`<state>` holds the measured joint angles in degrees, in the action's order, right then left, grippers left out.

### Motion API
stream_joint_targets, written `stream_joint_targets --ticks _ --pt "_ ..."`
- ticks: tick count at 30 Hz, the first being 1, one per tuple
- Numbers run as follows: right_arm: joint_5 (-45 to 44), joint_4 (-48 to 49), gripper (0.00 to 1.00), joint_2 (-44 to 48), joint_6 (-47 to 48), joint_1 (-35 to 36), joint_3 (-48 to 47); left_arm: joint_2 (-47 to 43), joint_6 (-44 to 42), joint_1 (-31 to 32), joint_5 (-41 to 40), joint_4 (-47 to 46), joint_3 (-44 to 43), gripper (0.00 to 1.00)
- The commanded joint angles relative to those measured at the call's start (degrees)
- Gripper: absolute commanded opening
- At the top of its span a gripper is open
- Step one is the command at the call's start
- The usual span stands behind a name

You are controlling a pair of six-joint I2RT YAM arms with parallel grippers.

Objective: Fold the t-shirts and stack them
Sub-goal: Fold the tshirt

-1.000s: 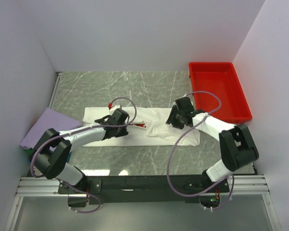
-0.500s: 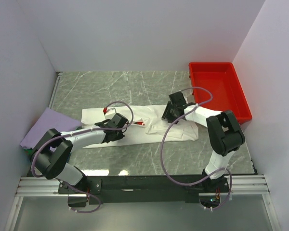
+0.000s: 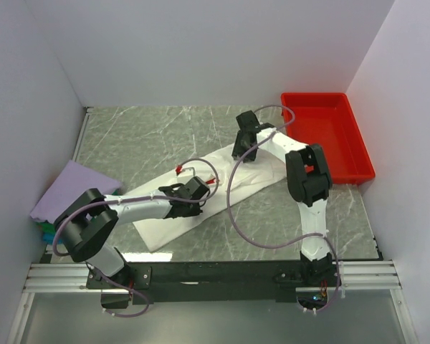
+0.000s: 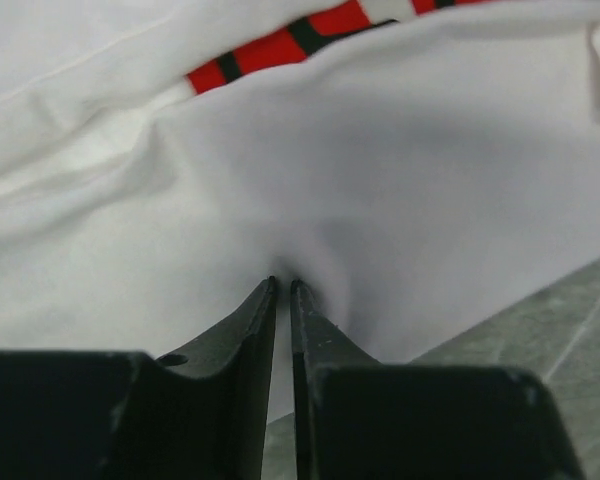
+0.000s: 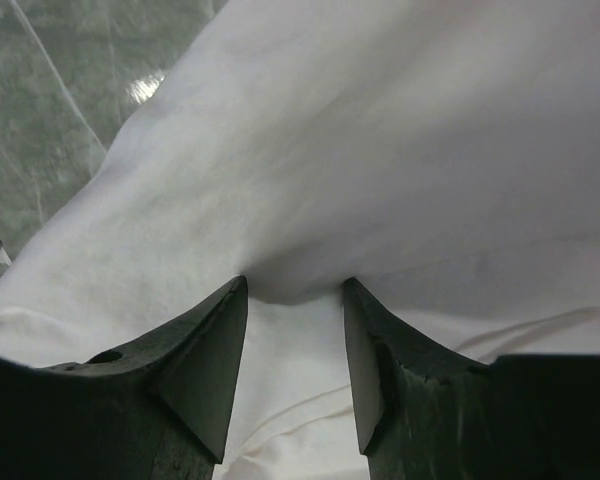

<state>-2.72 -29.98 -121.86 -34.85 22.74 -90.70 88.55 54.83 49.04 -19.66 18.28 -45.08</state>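
Note:
The white t-shirt (image 3: 158, 228) lies as a long diagonal band from near left to far right, and a strip of its red print (image 4: 280, 45) shows in the left wrist view. My left gripper (image 3: 195, 192) sits on the band's middle, its jaws (image 4: 285, 284) pinched shut on a gathered fold of the white cloth (image 4: 400, 180). My right gripper (image 3: 242, 147) is at the shirt's far right end. Its jaws (image 5: 295, 285) stand open with the tips pushed against a fold edge of the cloth (image 5: 400, 130). A folded lavender t-shirt (image 3: 75, 188) lies at the left, with green and blue cloth (image 3: 46, 231) peeking from under it.
An empty red tray (image 3: 326, 136) stands at the far right, close behind the right arm. White walls enclose the green marble table (image 3: 150, 132) on three sides. Purple cables loop from both arms over the shirt.
The right gripper has swung far and left, dragging the shirt's right end with it, so the shirt turned from level to diagonal. The left gripper slid right and its jaws closed on the cloth.

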Motion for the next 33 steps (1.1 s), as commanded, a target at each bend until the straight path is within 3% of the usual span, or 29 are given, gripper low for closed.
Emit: stream_joint_targets --ticks 1,19,25,33 --pt "0.3 -7.9 0.50 -5.4 4.0 0.4 -8.2 3.9 2.3 3.8 7.3 -0.2 -1.6 0.17" --pt "9.1 -17.6 0.50 -23.0 16.2 5.1 -39.3 13.7 4.3 9.0 14.5 -8.2 -12.9 0.14" --pt "6.5 -16.3 0.52 -21.2 19.5 4.7 -38.3 14.4 3.0 9.0 15.7 -10.8 -14.9 0.14" --pt "6.2 -13.1 0.54 -7.6 16.5 2.1 -32.5 5.3 -1.2 7.7 13.5 -7.7 -14.1 0.13"
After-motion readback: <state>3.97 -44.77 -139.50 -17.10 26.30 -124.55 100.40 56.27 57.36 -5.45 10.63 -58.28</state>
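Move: Under both hands lies the folded t-shirt, slanting from near left to far right; its middle is about 9 cm ahead and 6 cm right of the left hand, and some 15 cm back and 14 cm left of the right. The showing bit of red print is roughly 13 cm ahead and 8 cm right of the left hand. From that hand the shirt's near-left corner lies about 15 cm back and 16 cm left. The red bin stands some 34 cm right and 6 cm ahead of the right hand. Swivelling the t-shirt between them, the left hand drags its part some 14 cm to the right and slightly back, while the right slides forward about 5 cm, then left about 8 cm, turning some 20 degrees counter-clockwise. Fingertips start on the cloth, left nearly shut, right half open, and stay so; the left wrist also twists clockwise. Lastly both hands rise 1 to 2 cm, the right easing back rightward slightly. ##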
